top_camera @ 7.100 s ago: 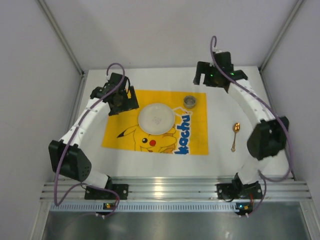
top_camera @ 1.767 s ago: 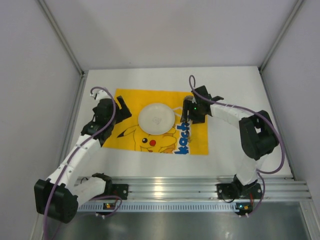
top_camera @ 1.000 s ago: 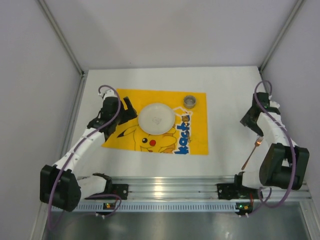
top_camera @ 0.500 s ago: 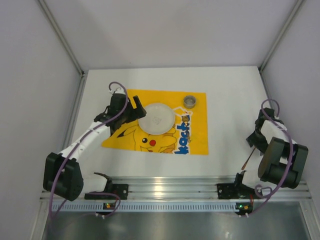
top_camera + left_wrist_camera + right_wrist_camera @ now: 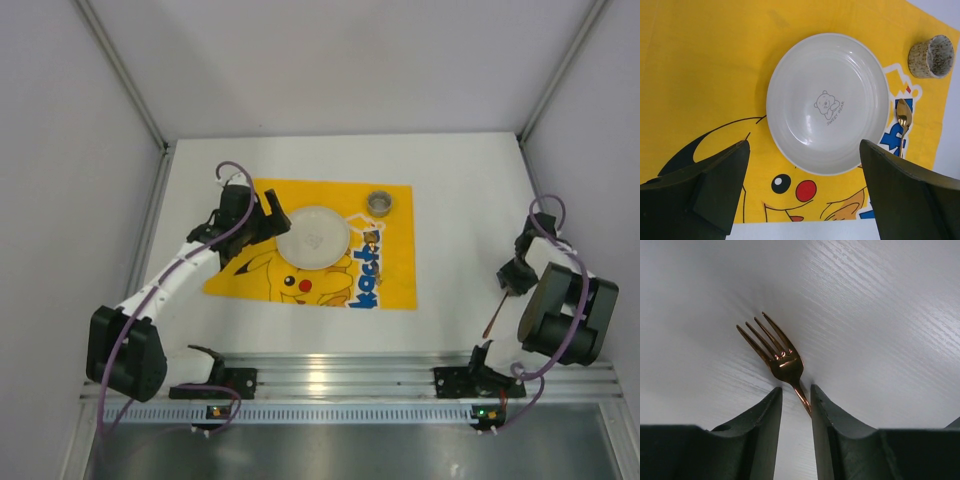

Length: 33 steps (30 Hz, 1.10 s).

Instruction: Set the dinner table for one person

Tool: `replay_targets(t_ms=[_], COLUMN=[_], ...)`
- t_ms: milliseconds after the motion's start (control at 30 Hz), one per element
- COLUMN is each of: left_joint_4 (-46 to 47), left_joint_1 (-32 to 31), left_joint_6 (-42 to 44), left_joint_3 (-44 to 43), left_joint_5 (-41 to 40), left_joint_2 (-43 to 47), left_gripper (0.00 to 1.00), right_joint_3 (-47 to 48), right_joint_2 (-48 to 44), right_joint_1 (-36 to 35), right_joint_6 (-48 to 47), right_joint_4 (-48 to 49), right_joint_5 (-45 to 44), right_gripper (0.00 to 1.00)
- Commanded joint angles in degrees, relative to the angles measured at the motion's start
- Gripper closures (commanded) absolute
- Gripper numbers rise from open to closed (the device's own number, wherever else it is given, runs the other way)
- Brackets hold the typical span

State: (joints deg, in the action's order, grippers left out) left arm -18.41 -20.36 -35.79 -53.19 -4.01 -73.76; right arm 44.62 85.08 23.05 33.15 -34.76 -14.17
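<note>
The white dinner table (image 5: pixel 460 180) carries a yellow Pikachu mat (image 5: pixel 250 200) with a white plate (image 5: pixel 313 237) on it. In the left wrist view the plate (image 5: pixel 827 102) has a gold spoon (image 5: pixel 902 125) at its right and a speckled cup (image 5: pixel 931 56) beyond. My left gripper (image 5: pixel 270 215) hovers open over the plate's left edge, its jaws (image 5: pixel 804 145) wide and empty. At the right a copper fork (image 5: pixel 493 315) lies on the table. My right gripper (image 5: pixel 796 390) straddles the fork (image 5: pixel 775 352) at its neck, which touches the right finger; a gap shows at the left finger.
A ribbed aluminium rail (image 5: pixel 340 375) runs along the near edge with both arm bases on it. Grey walls close in the left, right and back. The right arm's folded elbow (image 5: pixel 560 315) sits close to the right wall.
My right gripper's jaws have narrowed around the fork's neck and the arm has moved far to the right and down to the table. The left gripper moved toward the plate and is still moving slowly.
</note>
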Motion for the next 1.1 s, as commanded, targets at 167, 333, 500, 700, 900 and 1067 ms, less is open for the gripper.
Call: replay_targets(t_ms=[167,333,500,700,900,1067], left_joint_4=[-0.7,-0.4,-0.5,-0.9,2.0,13.1], left_joint_1=[-0.1,-0.1,-0.1,-1.2,-7.7,-11.6], left_joint_6=[1.1,1.2,0.9,4.0,9.5,4.0], left_joint_3=[-0.7,-1.9,-4.1,-9.3,-17.8,-20.5], left_joint_5=[-2.3,-1.5,-1.3,1.3,12.9,27.9], left_joint_2=[2.1,0.2,-1.4,-3.5,-9.9,-18.1], left_gripper=[0.04,0.04,0.04,0.02,0.04,0.05], right_joint_3=[-5.8,-5.2,-2.3,2.8,16.0,26.0], right_joint_2=[1.9,2.2,3.6,-0.2,-3.7,-4.0], right_joint_1=[0.7,-2.6,-5.2,-12.6,-20.3,-22.6], right_joint_6=[0.4,0.3,-0.6,0.2,3.3,4.5], right_joint_4=[7.8,11.8,11.0,9.5,2.1,-2.6], right_joint_5=[3.7,8.1,8.6,13.6,15.6,18.1], right_gripper=[0.85,0.89,1.00,1.00,1.00,1.00])
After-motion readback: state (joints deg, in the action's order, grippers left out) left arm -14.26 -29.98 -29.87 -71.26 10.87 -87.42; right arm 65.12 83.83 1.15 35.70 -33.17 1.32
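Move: Low over the table, the right hand has its part-open fingers around the fork's neck; the fork's middle lies about 5 cm back and 2 cm left, 1 cm lower. From that hand the spoon is roughly 8 cm ahead and 36 left, the cup 27 ahead and 33 left. For the left hand, the fork is some 18 cm back and 56 right, 15 below; the plate is about 3 ahead, 8 right, 15 below. Closing on the fork's neck while creeping about 5 cm forward close to the table, the right hand pinches the fork, then sweeps left, forward and up towards the place mat, rising about 12 cm, turning counter-clockwise and tipping its fingers outward. The open left hand waits, then late on swings some 13 cm right and 6 up above the plate towards the fork, turning clockwise. ##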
